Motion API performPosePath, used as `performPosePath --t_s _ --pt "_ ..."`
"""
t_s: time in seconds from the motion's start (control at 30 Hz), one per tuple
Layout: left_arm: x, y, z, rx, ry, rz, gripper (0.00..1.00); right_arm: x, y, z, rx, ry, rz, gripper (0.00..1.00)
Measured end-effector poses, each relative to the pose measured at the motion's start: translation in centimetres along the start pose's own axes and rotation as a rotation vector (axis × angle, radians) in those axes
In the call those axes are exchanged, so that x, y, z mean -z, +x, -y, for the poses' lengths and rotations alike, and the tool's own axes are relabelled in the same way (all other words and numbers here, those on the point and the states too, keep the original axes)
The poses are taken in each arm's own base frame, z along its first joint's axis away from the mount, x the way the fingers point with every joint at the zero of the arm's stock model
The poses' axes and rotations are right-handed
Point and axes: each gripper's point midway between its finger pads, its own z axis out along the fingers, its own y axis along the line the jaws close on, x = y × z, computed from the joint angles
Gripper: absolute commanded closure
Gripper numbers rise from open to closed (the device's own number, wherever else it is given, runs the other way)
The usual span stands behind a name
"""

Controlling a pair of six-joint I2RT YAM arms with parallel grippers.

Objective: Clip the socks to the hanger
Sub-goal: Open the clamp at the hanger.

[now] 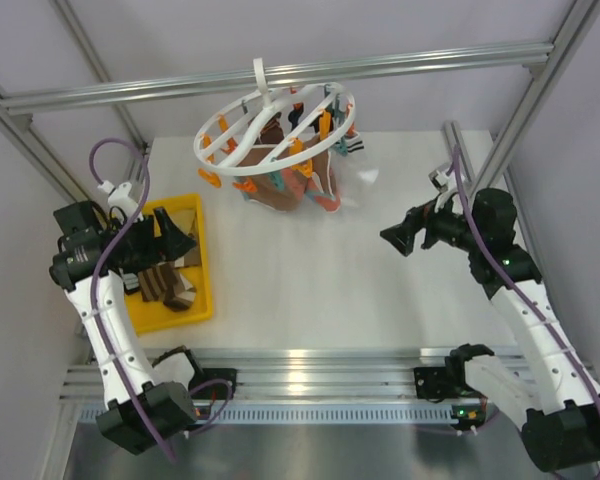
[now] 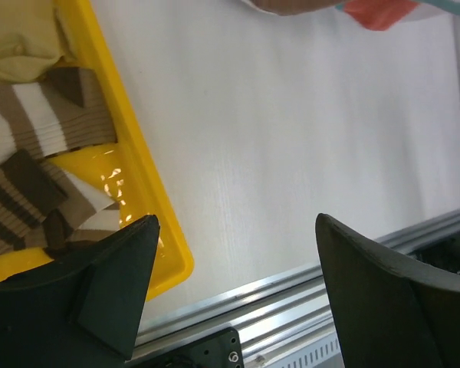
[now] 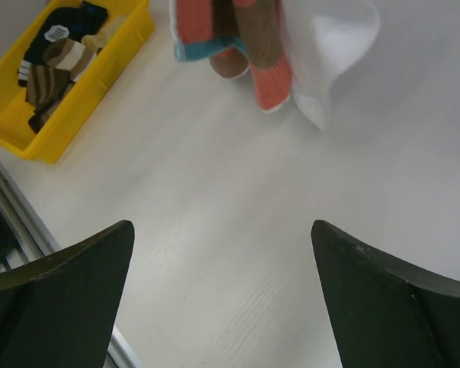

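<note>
The hanger (image 1: 242,128), a round white ring with orange and teal clips, hangs from the top rail at the back. Brown, red and teal socks (image 1: 292,186) dangle from it, seen as clipped socks (image 3: 245,42) in the right wrist view. More socks (image 1: 166,285), striped brown and cream, lie in the yellow tray (image 1: 206,275); these striped socks (image 2: 38,130) fill the left wrist view's upper left. My left gripper (image 1: 177,238) hovers over the tray, open and empty (image 2: 236,222). Right of the hanger, my right gripper (image 1: 396,238) stands open and empty above bare table (image 3: 221,226).
A white cloth piece (image 3: 330,46) hangs beside the clipped socks. The yellow tray's corner (image 2: 176,261) sits close to the aluminium rail (image 2: 291,287) at the table's near edge. Frame posts rise at both back corners.
</note>
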Motion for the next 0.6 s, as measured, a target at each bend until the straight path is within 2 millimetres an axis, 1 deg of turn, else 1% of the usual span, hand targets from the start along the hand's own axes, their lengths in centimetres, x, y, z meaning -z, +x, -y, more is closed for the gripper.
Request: performPosePath --t_s 0.07,0.1,0.13,0.17,0.27,0.33,0.43,0.5,0.57,0.6 --pt "0.5 -0.1 1.6 -0.027 0.074 0.026 0.13 -0.2 -1.6 -0.5 0.029 -0.037 0.031 0.08" --pt "0.8 -0.2 2.4 -0.044 0.108 0.043 0.14 -0.3 -2.9 -0.7 0.050 -0.052 0.055 0.09" --pt "1.2 -0.3 3.4 -0.065 0.140 0.066 0.14 -0.5 -4.5 -0.9 0.071 -0.063 0.081 0.11" --pt "1.7 -0.4 4.2 -0.086 0.164 0.088 0.15 -0.6 -6.5 -1.0 0.102 -0.071 0.119 0.14" --pt "3.5 -0.7 7.0 -0.193 0.228 0.197 0.16 -0.6 -11.6 -1.9 0.184 -0.094 0.224 0.23" --pt "4.7 -0.5 9.0 -0.275 0.268 0.293 0.16 -0.4 -14.2 -2.9 0.230 -0.114 0.284 0.25" --pt "6.6 0.2 12.0 -0.392 0.343 0.398 0.16 -0.6 -16.7 -4.8 0.273 -0.156 0.340 0.30" --pt "7.5 0.4 13.5 -0.451 0.393 0.435 0.16 -1.0 -17.9 -6.0 0.285 -0.181 0.366 0.33" --pt "7.9 0.3 14.2 -0.482 0.431 0.446 0.16 -1.6 -18.7 -6.6 0.287 -0.187 0.382 0.35" --pt "8.0 0.3 14.4 -0.490 0.447 0.448 0.17 -2.0 -18.8 -7.1 0.285 -0.198 0.383 0.36"
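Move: The teal clamp on the near right rim of the hanger is roughly 19 cm above the right hand, some 9 cm ahead and 13 cm to its left. The striped sock hangs about 3 cm farther out than that clamp and 3 cm to its right. The ring's middle lies 14 cm ahead and 24 cm left of the right hand. From the left hand, the clamp is about 12 cm ahead, 32 cm right and 19 cm up. Up, quickly, goes the empty right hand, about 18 cm, drifting some 7 cm left and a little forward towards the hanger's near rim; its fingers tip up until nearly level and close by about a third. The empty left hand rises, swings right and draws back, its open fingers tipping up some 40 degrees and turning clockwise towards the hanger. ##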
